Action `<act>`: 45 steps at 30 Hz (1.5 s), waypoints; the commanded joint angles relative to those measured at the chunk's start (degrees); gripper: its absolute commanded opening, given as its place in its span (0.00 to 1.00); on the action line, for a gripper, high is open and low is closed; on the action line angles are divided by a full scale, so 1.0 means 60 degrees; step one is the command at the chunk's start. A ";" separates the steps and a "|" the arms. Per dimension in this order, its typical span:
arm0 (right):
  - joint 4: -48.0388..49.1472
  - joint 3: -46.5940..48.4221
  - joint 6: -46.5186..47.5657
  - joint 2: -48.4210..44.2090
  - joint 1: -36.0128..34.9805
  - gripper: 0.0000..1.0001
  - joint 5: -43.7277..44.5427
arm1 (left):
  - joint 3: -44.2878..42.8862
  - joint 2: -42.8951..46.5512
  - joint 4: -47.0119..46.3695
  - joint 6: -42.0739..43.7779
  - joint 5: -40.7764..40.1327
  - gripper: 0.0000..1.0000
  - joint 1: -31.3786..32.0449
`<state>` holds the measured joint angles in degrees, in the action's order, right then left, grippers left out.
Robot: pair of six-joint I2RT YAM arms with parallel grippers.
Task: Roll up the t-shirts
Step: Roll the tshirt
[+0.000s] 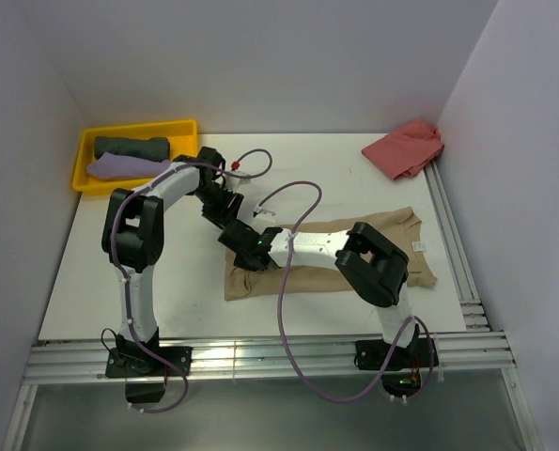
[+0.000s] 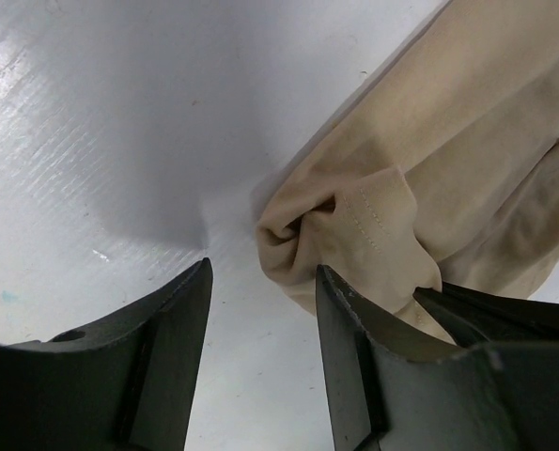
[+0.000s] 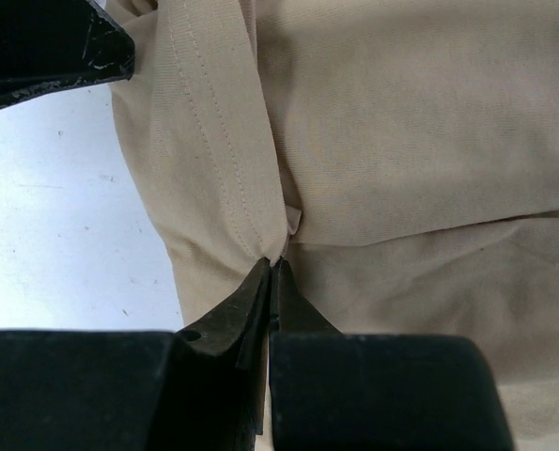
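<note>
The tan-beige t-shirt (image 1: 354, 246) lies folded lengthwise on the white table, right of centre. My right gripper (image 1: 244, 254) is at its left end, shut on a hemmed fold of the tan shirt (image 3: 260, 169). My left gripper (image 1: 230, 218) is open just above and left of that end, with bare table between its fingers (image 2: 171, 348) and the bunched tan hem (image 2: 354, 235) beside its right finger. A salmon-pink t-shirt (image 1: 406, 148) lies crumpled at the back right. A dark green (image 1: 131, 147) and a lavender (image 1: 119, 166) t-shirt sit rolled in the yellow bin.
The yellow bin (image 1: 185, 127) stands at the back left corner. Purple cables (image 1: 293, 202) loop over the table between the arms. Metal rails (image 1: 458, 254) run along the right and near edges. White walls close in the back and sides.
</note>
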<state>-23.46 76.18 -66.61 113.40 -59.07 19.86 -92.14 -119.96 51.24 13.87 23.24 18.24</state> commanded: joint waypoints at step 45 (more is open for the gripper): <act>-0.1683 0.1012 -0.0280 -0.0341 -0.0174 0.43 0.1287 | 0.0415 0.0409 -0.1246 -0.0524 -0.1033 0.03 0.0227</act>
<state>-27.75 77.78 -68.03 113.71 -59.11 21.76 -88.49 -119.61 46.00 10.00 19.00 20.36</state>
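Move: The far-left corner of the tan t-shirt's rolled end sits just under the left hand's open fingers, about 1 cm to the right and 2 cm down, level with them fore and aft. From this hand, the yellow bin is roughly 18 cm ahead and 22 cm left. The right hand already pinches the rolled edge at its fingertips; from it, the far-left corner is some 9 cm ahead and 4 cm left, at about the same height. The left hand sinks about 1.5 cm onto the far-left corner of the rolled end, dipping a centimetre back and then coming forward again as its half-open fingers shut and pinch the fabric, after which it holds still. The right hand keeps its shut grip on the rolled edge until the left has its pinch, and only then opens to a little under half, easing about 1 cm to its right as it lets go. ##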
